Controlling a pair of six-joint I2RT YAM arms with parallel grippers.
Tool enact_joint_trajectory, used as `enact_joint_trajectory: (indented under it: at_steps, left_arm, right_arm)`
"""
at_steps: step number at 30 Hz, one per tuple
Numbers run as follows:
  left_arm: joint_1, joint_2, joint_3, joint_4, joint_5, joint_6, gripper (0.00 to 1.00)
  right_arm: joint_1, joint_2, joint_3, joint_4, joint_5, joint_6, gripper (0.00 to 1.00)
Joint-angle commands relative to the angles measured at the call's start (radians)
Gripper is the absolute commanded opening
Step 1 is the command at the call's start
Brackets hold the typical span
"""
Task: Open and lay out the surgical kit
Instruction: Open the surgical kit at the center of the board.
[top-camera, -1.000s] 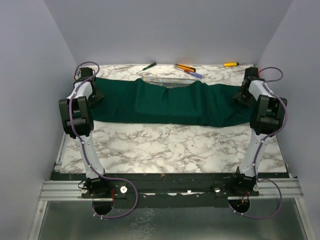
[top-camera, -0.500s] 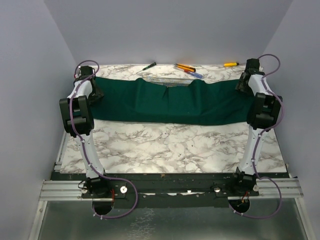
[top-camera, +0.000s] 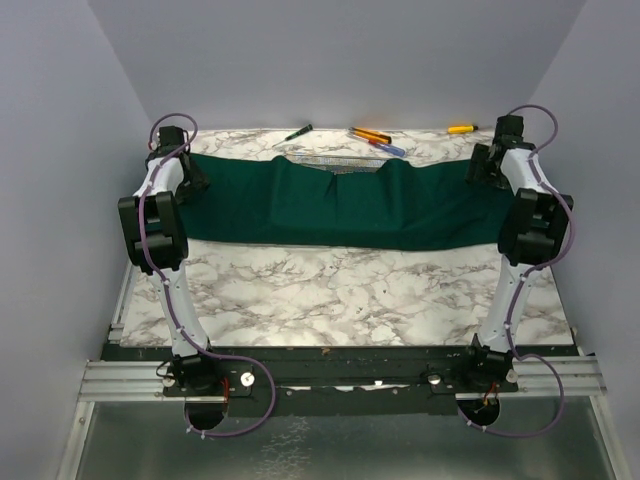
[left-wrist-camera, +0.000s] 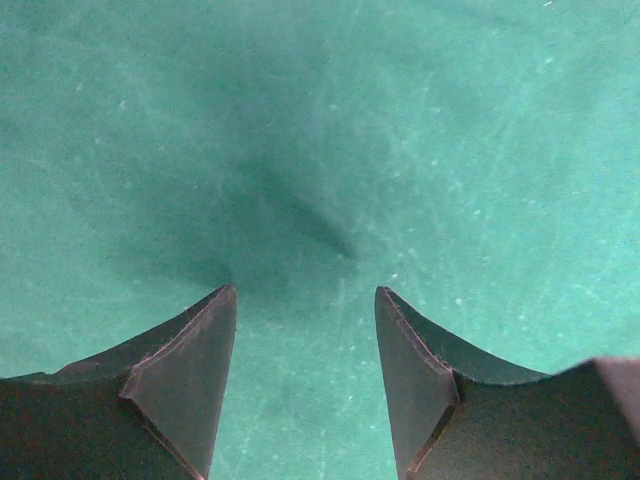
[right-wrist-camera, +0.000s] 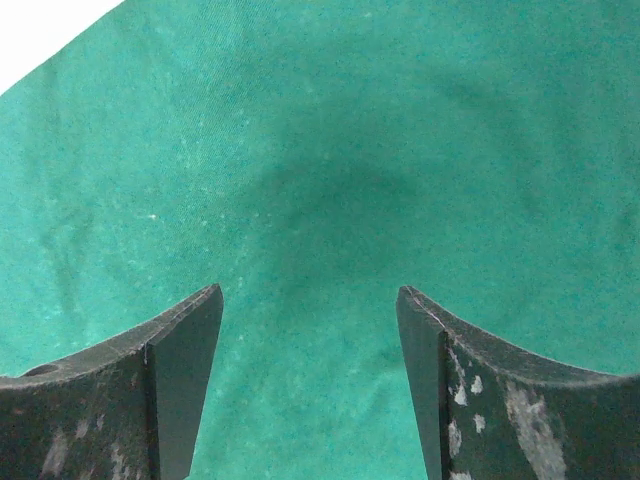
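Note:
The surgical kit's dark green cloth (top-camera: 340, 205) lies spread in a long band across the far half of the table. A strip of its silver mesh tray (top-camera: 335, 161) peeks out along the back edge. Everything else in the kit is hidden under the cloth. My left gripper (top-camera: 188, 178) hangs over the cloth's left end. It is open, with only flat cloth (left-wrist-camera: 320, 120) between its fingers (left-wrist-camera: 190, 380). My right gripper (top-camera: 486, 168) is over the right end, also open wide above bare cloth (right-wrist-camera: 330, 150) and holding nothing.
Behind the cloth, along the back wall, lie a green-handled screwdriver (top-camera: 297, 132), orange and blue pens (top-camera: 375, 138) and a yellow-handled tool (top-camera: 462, 128). Marble tabletop (top-camera: 330, 290) shows in front of the cloth. Purple walls close in on both sides.
The right gripper has opened wider, and its arm has drawn back toward the far right corner. The cloth's right end now lies flatter. The left arm has moved only slightly.

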Motion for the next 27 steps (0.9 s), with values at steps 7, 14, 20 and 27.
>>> enact_joint_trajectory:
  at_steps: [7,14,20,27]
  left_arm:
    - [-0.021,0.005,0.043,0.102,0.089,0.036,0.59]
    - [-0.052,0.066,0.033,0.158,0.065,0.011,0.59]
    - [-0.054,0.124,0.038,0.152,-0.082,-0.101,0.59]
    - [-0.051,0.212,0.143,0.059,-0.195,-0.207,0.58]
  right_arm:
    - [0.041,0.162,0.081,0.003,-0.056,-0.17,0.75]
    - [0.046,0.27,0.166,-0.007,0.069,-0.176,0.75]
    - [0.047,0.359,0.262,-0.048,0.196,-0.14,0.71]
    - [0.03,0.431,0.392,-0.127,0.231,-0.056,0.7]
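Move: Each open hand is over its own end of the spread green kit cloth, the cloth about 2 cm below the left hand and 5 cm below the right. The cloth's far edge runs about 12 cm ahead of each. The yellow-handled tool lies some 15 cm ahead of the right hand and 8 cm to its left; the dark green tool lies about 17 cm ahead of the left hand and 29 cm to its right. The right hand drops about 4 cm until its still-open fingertips meet the cloth near the kit's right end, then slides some 6 cm forward towards the far edge, rolling about 10 degrees so its right side lifts. The left hand also goes about 6 cm forward over the kit's left end, first lifting slightly and veering left, then sinking to cloth height and curving back to the right, its open fingertips swinging forward by some 10 degrees without pinching. ##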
